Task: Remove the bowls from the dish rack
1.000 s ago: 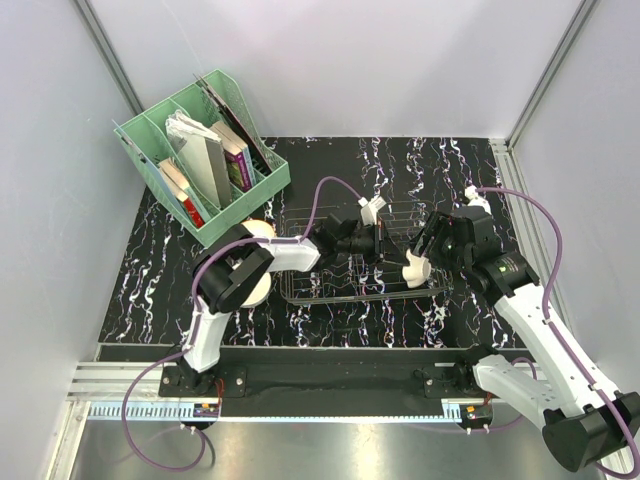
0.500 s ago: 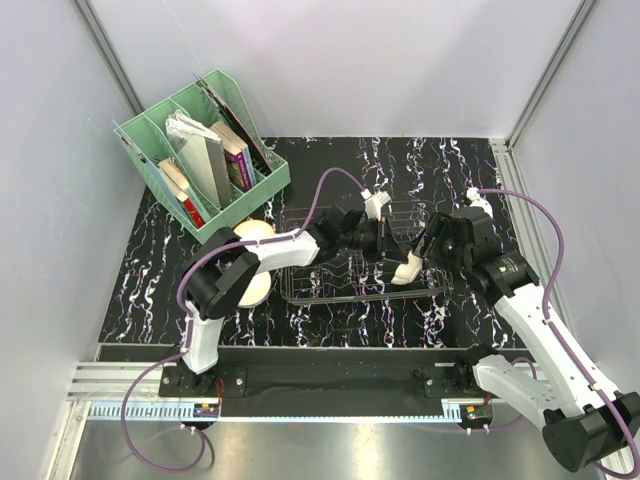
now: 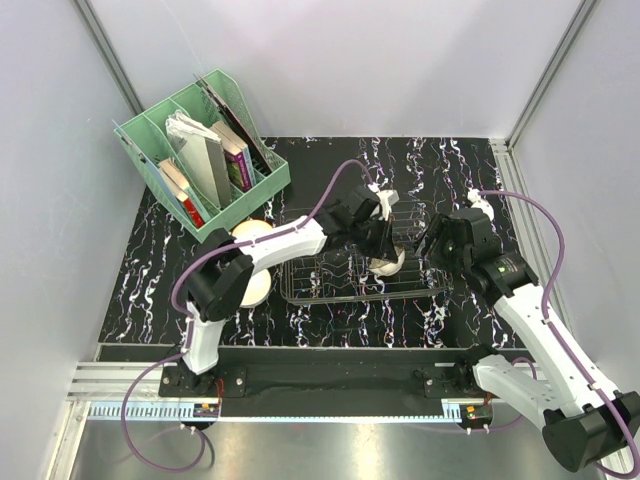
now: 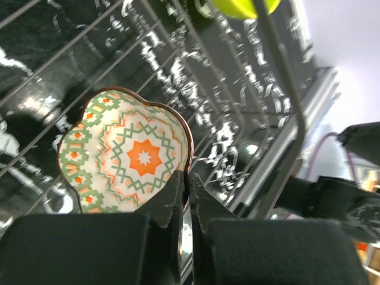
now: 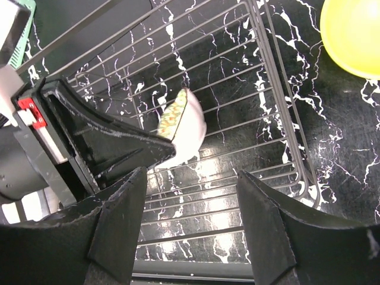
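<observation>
A small bowl with an orange and green star pattern inside and a white outside hangs tilted over the wire dish rack. My left gripper is shut on its rim, reaching in from the left. Just right of that bowl, my right gripper hovers open over the rack's right end, holding nothing. A yellow-green bowl lies on the table beyond the rack's edge. Two cream bowls sit left of the rack, partly hidden by the left arm.
A mint-green file organiser with books stands at the back left. The rack's raised wire rim runs between my right gripper and the yellow-green bowl. White walls and metal posts close in the table on three sides.
The left arm has moved slightly left over the rack and its jaws have stayed closed on the patterned bowl's rim. The bowl has shifted slightly left. The right arm has hardly moved.
</observation>
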You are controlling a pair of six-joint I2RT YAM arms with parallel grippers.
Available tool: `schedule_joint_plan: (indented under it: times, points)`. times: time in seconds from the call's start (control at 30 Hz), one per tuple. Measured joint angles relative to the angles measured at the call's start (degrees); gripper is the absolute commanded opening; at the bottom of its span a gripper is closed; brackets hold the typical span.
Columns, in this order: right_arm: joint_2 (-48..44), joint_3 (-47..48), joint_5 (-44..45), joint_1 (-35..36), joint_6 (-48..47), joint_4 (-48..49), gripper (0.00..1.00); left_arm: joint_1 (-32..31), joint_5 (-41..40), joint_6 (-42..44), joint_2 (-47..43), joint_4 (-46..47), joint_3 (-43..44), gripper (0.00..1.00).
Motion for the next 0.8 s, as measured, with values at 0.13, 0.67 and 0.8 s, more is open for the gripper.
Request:
schedule_joint_plan:
  times: [0.13,0.67,0.8]
  points:
    - [0.42,-0.26,0.61,0.00,0.00,-0.07,0.70,-1.66,-2.84,3.19,0.02,-5.25,1.64,0.00]
    - [1.31,-0.87,1.92,0.00,-0.22,-1.36,0.71,-11.58,-15.58,11.47,2.49,-14.97,7.32,0.00]
    - [1.31,-1.07,2.54,0.00,-0.42,-2.14,0.71,-12.22,-17.35,11.65,3.61,-15.47,7.32,0.19]
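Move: The left hand already holds the patterned bowl by its rim. The rack floor it is being taken to lies about 7 cm back, 1 cm to the right and roughly 10 cm below. The right gripper's open fingers stand some 10 cm right, 3 cm ahead and 5 cm up, and the yellow bowl is about 25 cm right, 6 cm ahead, 9 cm down. From the right hand, that patch of rack floor is about 6 cm back, 9 cm left and 16 cm down. Still pinching the patterned bowl by its rim, the left hand draws back about 6 cm towards the rack's near rail, then sinks, ending about 4 cm lower over the rack floor. Meanwhile the wrist turns some 25 degrees, bringing its fingers steeper. The right hand, fingers staying open, eases down about 2 cm and slightly right. ##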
